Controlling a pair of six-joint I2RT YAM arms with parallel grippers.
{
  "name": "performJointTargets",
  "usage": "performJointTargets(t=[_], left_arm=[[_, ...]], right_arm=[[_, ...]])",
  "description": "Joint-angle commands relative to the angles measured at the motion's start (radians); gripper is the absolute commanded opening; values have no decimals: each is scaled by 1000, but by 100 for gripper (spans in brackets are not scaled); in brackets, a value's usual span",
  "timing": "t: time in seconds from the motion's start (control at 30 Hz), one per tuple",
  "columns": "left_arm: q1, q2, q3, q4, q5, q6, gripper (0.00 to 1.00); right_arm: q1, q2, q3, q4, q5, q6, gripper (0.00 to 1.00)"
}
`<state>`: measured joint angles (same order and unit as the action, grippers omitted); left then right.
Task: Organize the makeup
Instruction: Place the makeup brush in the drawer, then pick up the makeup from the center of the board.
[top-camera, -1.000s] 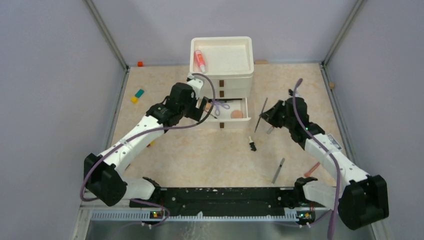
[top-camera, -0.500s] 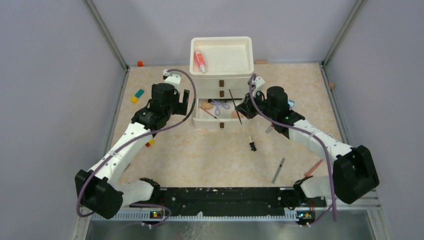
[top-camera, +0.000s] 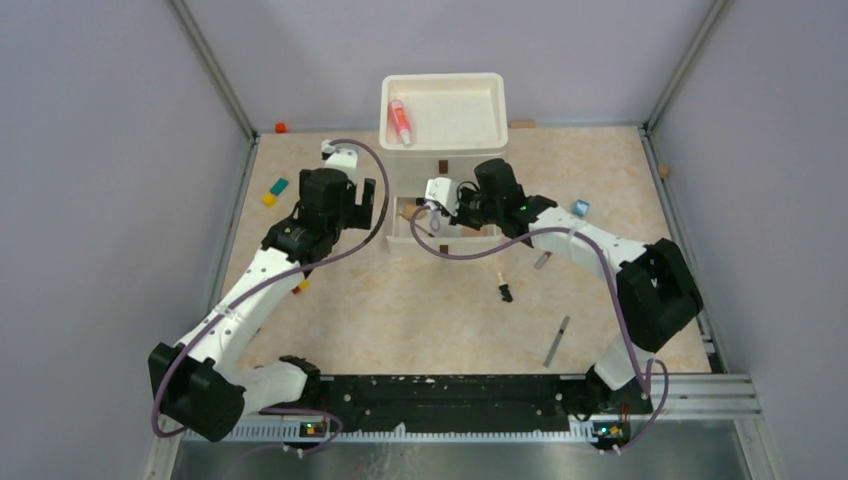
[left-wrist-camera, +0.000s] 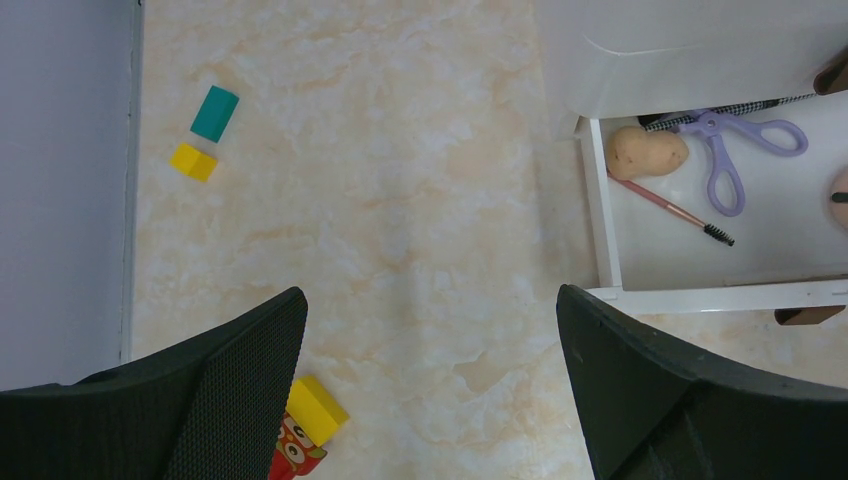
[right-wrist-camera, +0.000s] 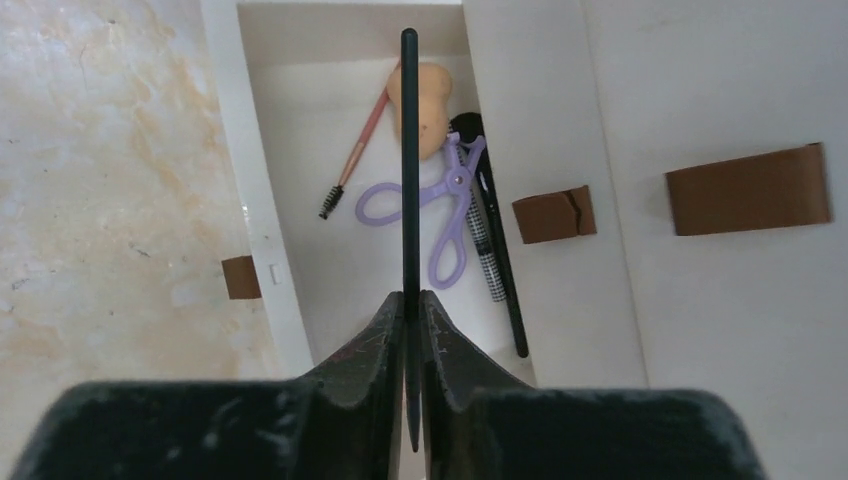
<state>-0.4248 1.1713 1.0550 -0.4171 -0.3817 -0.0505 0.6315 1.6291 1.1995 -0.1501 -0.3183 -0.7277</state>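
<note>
My right gripper (right-wrist-camera: 408, 300) is shut on a thin dark pencil (right-wrist-camera: 408, 150) and holds it above the open bottom drawer (right-wrist-camera: 255, 200) of the white drawer unit (top-camera: 445, 150). In that drawer lie a peach sponge (right-wrist-camera: 430, 95), a purple scissor-like tool (right-wrist-camera: 442, 205), a pink-handled brush (right-wrist-camera: 352, 150) and black pencils (right-wrist-camera: 500, 260). A pink squeeze tube (top-camera: 400, 122) lies in the top tray. My left gripper (left-wrist-camera: 430, 295) hangs open over bare table, left of the drawer (left-wrist-camera: 600, 220).
On the table right of centre lie a silver stick (top-camera: 557, 341), a small black brush (top-camera: 504, 290) and a blue block (top-camera: 580, 207). Toy blocks sit at the left: teal (left-wrist-camera: 214, 112), yellow (left-wrist-camera: 193, 161), and a yellow one (left-wrist-camera: 312, 408) by my left finger.
My right arm has swung left from the table's right side, carrying the pencil over the open drawer. My left arm drew back left from the drawer, then held still.
</note>
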Motion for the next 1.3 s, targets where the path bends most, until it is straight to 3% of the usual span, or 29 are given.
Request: performJointTargets(t=[0.0, 0.1, 0.27, 0.4, 0.5, 0.57, 0.67, 0.83, 0.9, 1.07, 1.27], left_arm=[[7, -34, -9, 46, -13, -7, 99], [7, -35, -10, 47, -12, -5, 99], [8, -35, -10, 47, -5, -4, 99], [8, -35, -10, 47, -6, -2, 99], [9, -37, -9, 47, -11, -2, 99], [10, -43, -13, 50, -15, -2, 99], [14, -45, -15, 55, -12, -4, 99], [15, -42, -15, 55, 0, -6, 99], [17, -41, -14, 55, 4, -5, 99], [18, -35, -13, 54, 11, -6, 99], [18, -33, -11, 54, 28, -7, 99]], right_arm=[[31, 36, 52, -19, 76, -148, 13], [34, 29, 35, 22, 81, -113, 31], [34, -44, -25, 119, 108, -1, 37], [34, -140, -97, 276, 256, 284, 39], [34, -219, -146, 281, 451, 567, 44], [34, -278, -171, 212, 585, 829, 48], [31, -363, -187, 3, 735, 1089, 55], [28, -505, -214, -373, 870, 1363, 68], [27, -567, -256, -469, 917, 1488, 69], [23, -685, -333, -698, 850, 1821, 75], [23, -783, -486, -813, 703, 2042, 75]])
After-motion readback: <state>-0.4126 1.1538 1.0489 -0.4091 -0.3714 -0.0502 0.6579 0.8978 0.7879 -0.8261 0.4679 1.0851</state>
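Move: The right hand holds the makeup brush over the open drawer, whose middle lies about 2 cm ahead, 4 cm left and 9 cm below. At about that depth, the scissors lie 2 cm ahead and 6 cm left, the brow brush level and 9 cm left, and the round puff 1 cm back and 3 cm right. From the left hand, the drawer is 22 cm right, about level, 17 cm below. Right hand dips 2 cm, opens and releases the makeup brush, then arcs back-right some 25 cm, turning sharply clockwise. ##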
